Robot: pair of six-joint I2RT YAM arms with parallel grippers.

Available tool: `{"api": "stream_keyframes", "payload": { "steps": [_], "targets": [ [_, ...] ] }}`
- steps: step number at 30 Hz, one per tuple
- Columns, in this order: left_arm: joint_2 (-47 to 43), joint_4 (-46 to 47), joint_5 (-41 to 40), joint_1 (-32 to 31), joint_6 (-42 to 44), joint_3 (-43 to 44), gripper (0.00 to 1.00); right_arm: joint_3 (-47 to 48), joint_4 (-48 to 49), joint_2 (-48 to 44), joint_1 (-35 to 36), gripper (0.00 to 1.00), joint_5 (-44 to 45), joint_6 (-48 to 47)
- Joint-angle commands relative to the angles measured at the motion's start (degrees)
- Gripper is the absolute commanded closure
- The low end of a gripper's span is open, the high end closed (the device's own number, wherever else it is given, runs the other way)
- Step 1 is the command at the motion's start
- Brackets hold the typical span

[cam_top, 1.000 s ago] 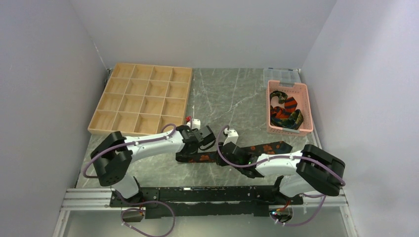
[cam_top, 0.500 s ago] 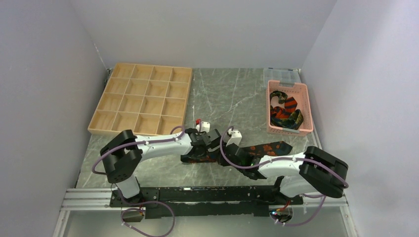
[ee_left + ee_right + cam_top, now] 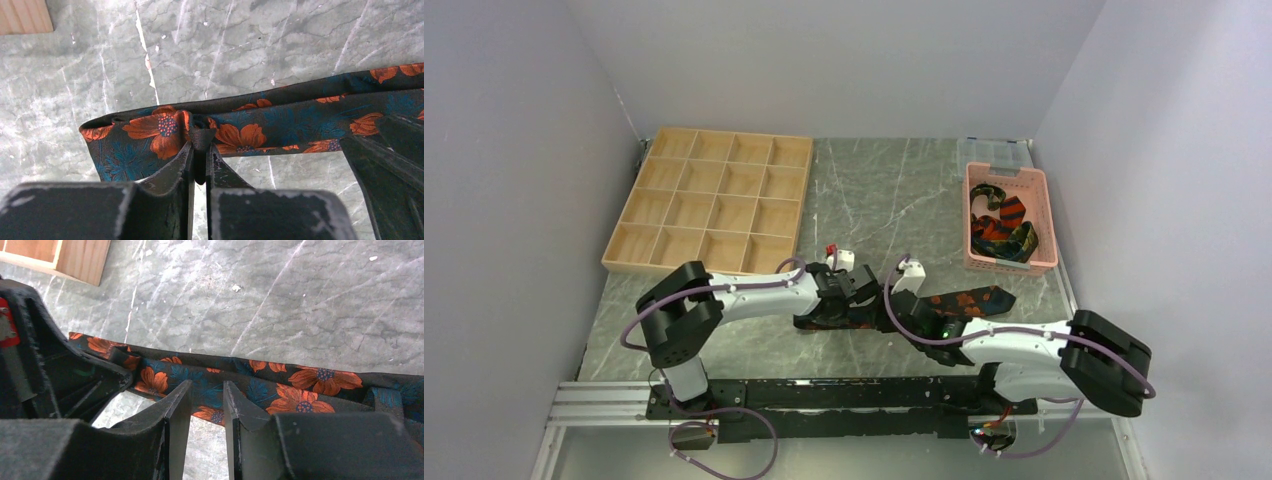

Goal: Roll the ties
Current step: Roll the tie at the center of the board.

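A black tie (image 3: 964, 300) with orange flowers and teal leaves lies across the near middle of the marble table, its left end folded back on itself. In the left wrist view the tie (image 3: 300, 120) runs across, and my left gripper (image 3: 201, 150) is shut on a small pinch of its near edge. Seen from above, the left gripper (image 3: 856, 298) sits over the folded left end. My right gripper (image 3: 894, 305) hovers just to its right. In the right wrist view the right gripper (image 3: 206, 389) stands open, empty, its tips at the near edge of the tie (image 3: 300, 385).
A pink slotted basket (image 3: 1009, 176) at the right holds more ties (image 3: 999, 225). Behind it sits a clear plastic box (image 3: 994, 150). A wooden compartment tray (image 3: 714, 200) fills the back left. The two grippers are nearly touching.
My left arm has carried the pinched, folded tie end to the right. The right gripper has shifted right as well and its jaws have spread wider.
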Motion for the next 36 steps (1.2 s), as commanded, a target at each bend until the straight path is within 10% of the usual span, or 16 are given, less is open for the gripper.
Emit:
{"api": "stream_keyframes", "payload": {
  "steps": [1,25,36],
  "targets": [
    [1.1,2.1,0.7,-0.5,-0.1,2.4,0.84,-0.6,-1.5,-2.7,-0.2,0.66,2.3,-0.2],
    [-8.6,-2.0,-2.2,-2.6,-3.7,-0.8,0.55,-0.5,-4.2,-5.4,-0.1,0.64,1.1,-1.2],
    [-25.9,-2.8,-8.4,-2.6,-8.5,-10.6,0.42,5.5,-2.2,-1.5,-0.2,0.38,-11.8,-2.0]
  ]
}}
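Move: The left hand still holds the tie's folded-over flap end, with the tie's strip just beneath, about 1 cm below its fingertips. The fold at the tie's left end lies some 8 cm to its left and roughly level ahead; the wooden box's near right corner is about 10 cm left and 7 cm ahead. From the right hand, the flap end is some 8 cm to the left and about 2 cm lower. The left fingers open, letting go of the flap, then rise 6 cm and veer left; right fingers open wider. ##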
